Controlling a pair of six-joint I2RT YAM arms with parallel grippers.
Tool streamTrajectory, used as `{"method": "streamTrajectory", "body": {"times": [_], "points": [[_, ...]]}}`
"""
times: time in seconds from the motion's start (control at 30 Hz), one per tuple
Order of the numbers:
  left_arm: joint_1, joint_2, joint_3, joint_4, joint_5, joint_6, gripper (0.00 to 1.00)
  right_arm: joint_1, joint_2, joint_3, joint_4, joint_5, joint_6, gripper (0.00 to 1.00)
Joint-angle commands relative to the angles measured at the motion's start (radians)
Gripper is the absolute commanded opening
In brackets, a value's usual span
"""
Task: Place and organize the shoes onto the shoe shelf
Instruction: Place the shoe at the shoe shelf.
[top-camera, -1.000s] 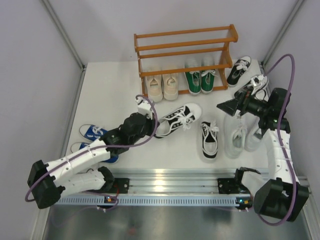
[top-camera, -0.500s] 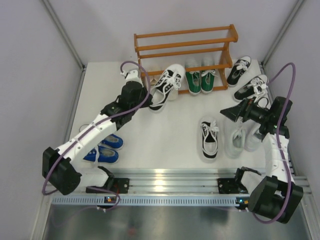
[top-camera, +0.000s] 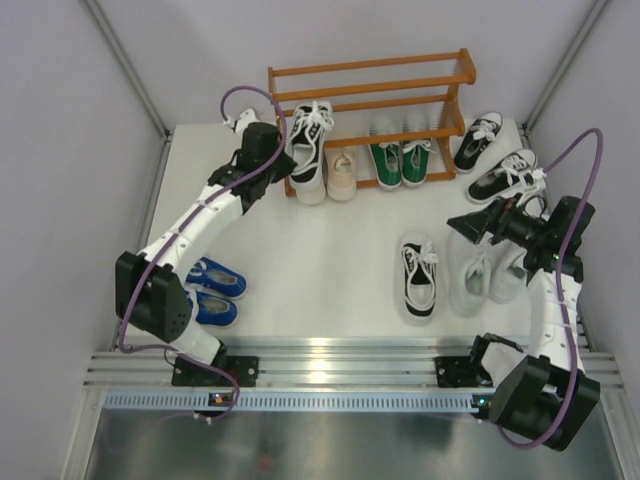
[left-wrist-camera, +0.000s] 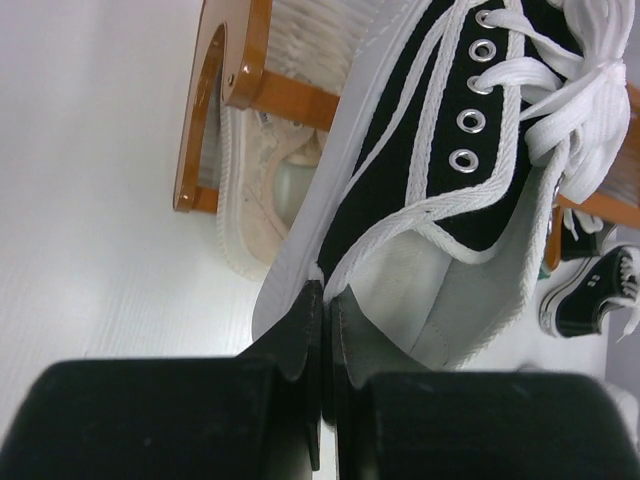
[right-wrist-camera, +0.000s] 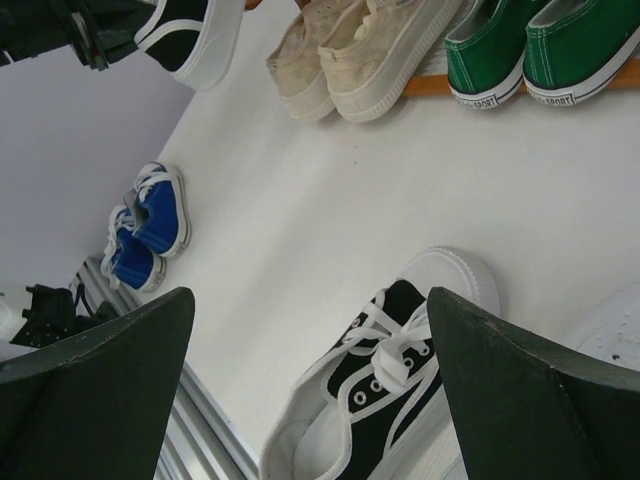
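My left gripper (top-camera: 276, 160) is shut on the heel collar of a black shoe (top-camera: 307, 148) with white laces, holding it over the left end of the orange-brown shoe shelf (top-camera: 370, 72). The shoe points toward the back, above a beige shoe (left-wrist-camera: 265, 190). In the left wrist view the gripper (left-wrist-camera: 325, 300) pinches the shoe's (left-wrist-camera: 440, 190) heel rim. Whether the sole rests on a bar is unclear. My right gripper (top-camera: 470, 225) is open and holds nothing. It hovers above a second black shoe (right-wrist-camera: 400, 390) lying on the table, between its fingers (right-wrist-camera: 100, 390).
Beige shoes (top-camera: 340, 172) and green shoes (top-camera: 402, 162) sit at the shelf's foot. A black pair (top-camera: 495, 160) lies right of the shelf. White shoes (top-camera: 485, 280) sit under the right arm. Blue shoes (top-camera: 212, 292) lie at front left.
The left arm carried the black shoe from the middle of the table back to the shelf's left end. The right gripper drifted slightly right and stayed open.
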Motion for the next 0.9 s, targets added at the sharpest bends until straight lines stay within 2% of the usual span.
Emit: {"method": "streamTrajectory", "body": {"times": [0.0, 0.47, 0.87], "points": [[0.009, 0.024, 0.113, 0.075, -0.019, -0.074, 0.0, -0.019, -0.018, 0.0, 0.051, -0.021, -0.021, 0.99], [0.026, 0.196, 0.307, 0.02, -0.118, -0.185, 0.0, -0.05, -0.021, -0.009, 0.065, -0.03, -0.003, 0.99], [0.029, 0.265, 0.382, 0.003, -0.203, -0.205, 0.0, -0.056, -0.018, -0.017, 0.078, -0.035, 0.009, 0.99]]}}
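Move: My left hand holds the black shoe by its heel collar, toe forward; the free left end of the shoe shelf's middle tier is about 15 cm ahead, 4 cm to the right and slightly below. The top tier's front rail crosses about 12 cm ahead and 6 cm higher, over the shoe's way in. The left beige shoe sits 8 cm ahead, 4 cm right, 17 cm below. From my right hand, that spot is some 28 cm ahead, 34 cm left, barely lower. I push the black shoe toe first into the middle tier, my left hand going forward about 7 cm, first rising a centimetre, then sinking a couple and slowing as the toe passes under the top tier's front rail. On the way I turn the wrist some 15 degrees counter-clockwise and keep the heel collar pinched. ##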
